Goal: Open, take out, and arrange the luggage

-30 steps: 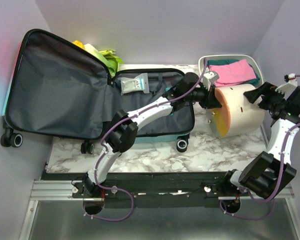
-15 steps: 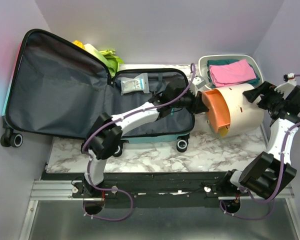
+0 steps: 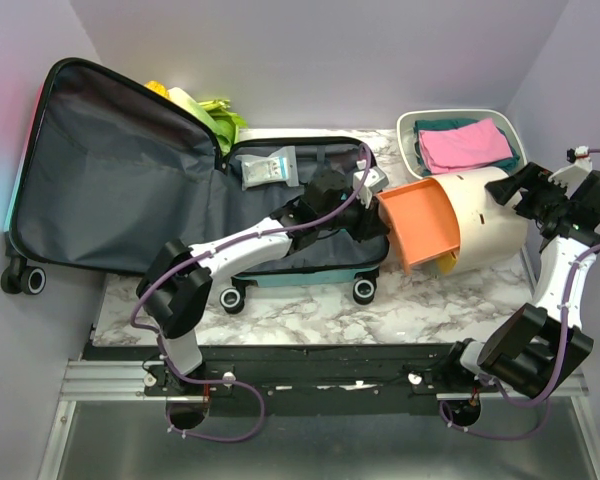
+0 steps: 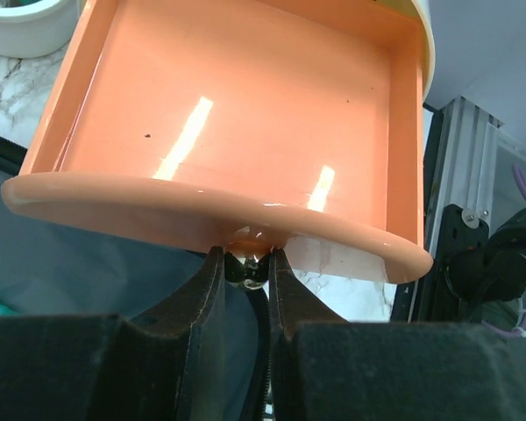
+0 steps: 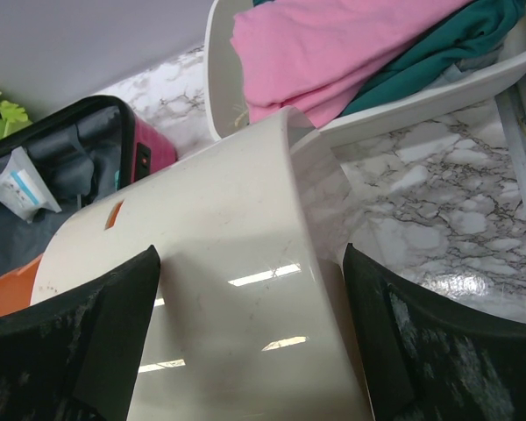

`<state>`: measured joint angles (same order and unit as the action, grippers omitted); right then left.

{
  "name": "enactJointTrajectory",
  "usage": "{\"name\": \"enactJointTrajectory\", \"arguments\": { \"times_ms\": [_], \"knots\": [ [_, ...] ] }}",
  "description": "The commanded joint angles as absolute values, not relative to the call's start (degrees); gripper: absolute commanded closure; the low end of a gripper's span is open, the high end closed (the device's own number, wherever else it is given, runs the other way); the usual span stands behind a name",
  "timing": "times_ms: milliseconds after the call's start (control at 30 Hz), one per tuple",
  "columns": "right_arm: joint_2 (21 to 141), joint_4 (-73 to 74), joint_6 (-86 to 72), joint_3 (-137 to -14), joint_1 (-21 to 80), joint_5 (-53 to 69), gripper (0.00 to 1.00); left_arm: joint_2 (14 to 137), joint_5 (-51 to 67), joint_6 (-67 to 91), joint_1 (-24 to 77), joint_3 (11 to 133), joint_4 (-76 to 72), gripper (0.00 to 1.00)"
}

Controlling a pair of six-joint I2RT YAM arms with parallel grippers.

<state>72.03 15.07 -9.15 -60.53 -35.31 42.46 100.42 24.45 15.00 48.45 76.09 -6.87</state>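
The luggage (image 3: 130,190) lies open on the left, its dark grey lining up and its lid leaning back at the far left. A cream rounded box (image 3: 490,215) lies on its side at the right, with an orange drawer (image 3: 420,225) drawn partway out toward the luggage. My left gripper (image 3: 372,213) is shut on the small knob (image 4: 247,267) under the drawer's front lip (image 4: 237,215). My right gripper (image 3: 520,195) straddles the edge of the cream box's right end with its jaws wide.
A white tray (image 3: 410,130) with folded pink and teal clothes stands at the back right, just behind the box. A clear packet (image 3: 270,167) lies in the luggage's shallow half. Green and yellow things (image 3: 215,112) sit behind the luggage. Its wheels (image 3: 365,290) stand near the table's front.
My left gripper has drawn back to the left over the luggage, pulling the orange drawer out of the cream box. The right arm and the box have stayed put.
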Motion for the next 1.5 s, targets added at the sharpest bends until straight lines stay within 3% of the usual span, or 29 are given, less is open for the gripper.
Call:
{"name": "enactJointTrajectory", "arguments": {
  "times_ms": [0, 300, 600, 633, 700, 733, 833, 933, 1067, 1133, 1233, 1467],
  "knots": [
    [72.2, 21.1, -9.3, -59.2, -34.6, 41.5, 0.09, 100.7, 21.4, 12.7, 47.6, 78.6, -6.8, 1.00],
    [72.2, 20.9, -9.0, -59.2, -34.4, 41.6, 0.09, 106.0, 27.3, 13.7, 47.5, 89.2, -5.0, 1.00],
    [72.3, 21.0, -9.0, -59.2, -34.4, 41.4, 0.09, 106.3, 25.7, 13.0, 47.5, 87.5, -4.2, 0.98],
    [72.3, 20.9, -9.0, -59.2, -34.5, 41.3, 0.09, 106.2, 25.5, 13.1, 47.5, 87.2, -4.5, 0.85],
    [72.2, 21.0, -9.0, -59.2, -34.4, 41.3, 0.09, 105.9, 25.0, 13.3, 47.5, 86.7, -4.7, 0.78],
    [72.2, 21.0, -9.0, -59.1, -34.4, 41.2, 0.09, 106.0, 25.0, 13.3, 47.5, 86.6, -5.0, 0.68],
    [72.1, 21.0, -9.0, -59.1, -34.4, 41.2, 0.09, 105.9, 24.5, 13.4, 47.5, 87.1, -5.3, 0.68],
    [72.2, 21.0, -8.9, -59.1, -34.4, 41.2, 0.09, 105.9, 24.3, 13.4, 47.5, 87.8, -4.5, 0.43],
    [72.4, 21.0, -8.9, -59.1, -34.4, 41.1, 0.09, 105.3, 24.6, 13.2, 47.4, 87.1, -4.6, 0.28],
    [72.5, 21.0, -9.0, -59.2, -34.4, 41.2, 0.09, 103.8, 24.2, 12.8, 47.3, 86.1, -4.4, 0.14],
    [72.4, 21.0, -9.0, -59.2, -34.4, 41.2, 0.09, 100.2, 21.4, 12.0, 46.9, 83.4, -4.0, 0.02],
    [72.2, 20.9, -8.9, -58.9, -34.4, 40.3, 0.09, 91.6, 4.6, 19.8, 42.0, 77.3, -2.0, 0.01]
  ]
}}
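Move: The left fingers are already shut on the knob of the small cabinet's pulled-out drawer, the drawer's middle being some 8 cm to the right of this hand and the cabinet's about 22 cm right, both nearly level with it forward and back. The basin of folded clothes stands some 19 cm right and 17 cm ahead; the teal bottle in the suitcase lies about 10 cm left, 6 cm ahead and 13 cm below. For the right hand, spread over the cabinet's far end, the knob lies about 29 cm left and 8 cm back. Keeping its pinch on the knob, the left hand lifts about 4 cm while easing some 2 cm forward and 2 cm right, towards the cabinet, then sinks about 2 cm and opens its fingers wide to let the knob go. Once open, it backs off to the left over the suitcase by about 5 cm, starting to rise and turning some 10 degrees counter-clockwise, while the right hand stays put, open across the top edge of the cabinet's right end. ##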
